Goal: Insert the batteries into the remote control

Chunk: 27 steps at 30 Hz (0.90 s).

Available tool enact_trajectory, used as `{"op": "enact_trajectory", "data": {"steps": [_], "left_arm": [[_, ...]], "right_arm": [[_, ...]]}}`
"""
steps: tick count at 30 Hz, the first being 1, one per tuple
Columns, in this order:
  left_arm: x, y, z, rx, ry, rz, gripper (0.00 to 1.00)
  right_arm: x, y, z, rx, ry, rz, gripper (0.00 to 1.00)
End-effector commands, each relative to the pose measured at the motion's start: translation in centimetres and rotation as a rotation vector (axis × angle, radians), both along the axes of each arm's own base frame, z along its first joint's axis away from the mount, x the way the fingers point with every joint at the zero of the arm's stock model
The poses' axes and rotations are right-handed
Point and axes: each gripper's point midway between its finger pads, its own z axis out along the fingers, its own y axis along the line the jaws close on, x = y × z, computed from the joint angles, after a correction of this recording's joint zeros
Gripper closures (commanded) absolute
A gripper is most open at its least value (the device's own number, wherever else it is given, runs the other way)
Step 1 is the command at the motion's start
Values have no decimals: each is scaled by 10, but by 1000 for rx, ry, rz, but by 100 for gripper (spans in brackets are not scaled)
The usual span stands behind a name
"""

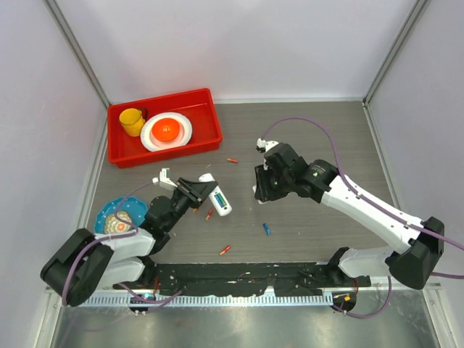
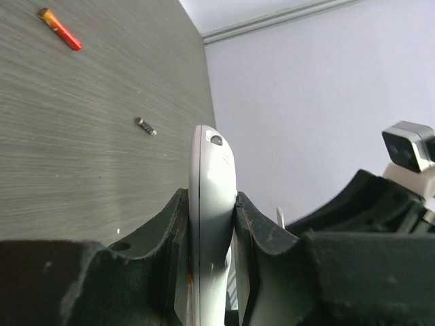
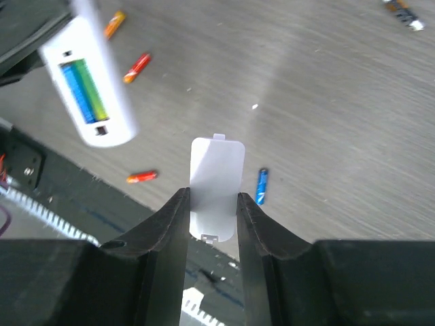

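Note:
My left gripper (image 1: 197, 190) is shut on the white remote control (image 1: 217, 196) and holds it above the table. Its open back shows green and blue batteries (image 3: 83, 92) seated in the slot. In the left wrist view the remote control (image 2: 212, 197) stands edge-on between the pads of that gripper (image 2: 212, 224). My right gripper (image 3: 213, 204) is shut on the short white cover piece (image 3: 216, 178), just right of the remote control (image 3: 88, 95). Loose batteries lie on the table: a blue one (image 1: 267, 229), red ones (image 1: 225, 249) (image 1: 232, 160) and an orange-red one (image 1: 209, 214).
A red bin (image 1: 159, 98) at the back left holds a yellow cup (image 1: 132, 121) and a white plate (image 1: 177, 138) with an orange item. A blue dish (image 1: 109, 212) sits by the left arm. A dark battery (image 2: 145, 126) lies near the wall.

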Motion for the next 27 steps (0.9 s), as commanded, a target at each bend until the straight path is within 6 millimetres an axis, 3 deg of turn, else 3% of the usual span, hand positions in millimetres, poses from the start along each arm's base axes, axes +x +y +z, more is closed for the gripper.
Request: {"op": "enact_trajectory", "data": {"steps": [1,5,11,16,27], "left_arm": [[12,-8,58,-167,-166,17,100],[16,-15,54,-225,-150,7,100],[16,-25,57,-264,-156,-38,100],[13,-25,69,-264,-200,-48,100],[0,-39,77,-261,-229,-134,100]], "right_arm": [[-29,19,21,41,54,81,99],[-36,39,33,59,65,141,99],[-36,61,25,56,109,195,99],[-38,71,10,41,166,226,99],[-25,88,7,40,151,234,99]]}}
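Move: The right gripper holds the battery cover; its target, the open battery slot of the remote, lies about 14 cm to its left, 2 cm back and a few centimetres lower. The blue battery lies on the table 4 cm back, 3 cm right and some 18 cm below this hand. From the left gripper, which holds the remote, the cover is about 17 cm right, 2 cm back and slightly higher; the red battery lies about 16 cm almost straight below. Carry the cover left about 7 cm to the remote's open slot, drawing back some 3 cm early on; rise slightly, then sink, turning the right wrist about 10 degrees counter-clockwise and tipping it as much. Meanwhile bring the remote rightward some 4 cm to meet it, edging forward first and dipping, then lifting partway back. Keep both grips; contact between cover and remote can't be told. ##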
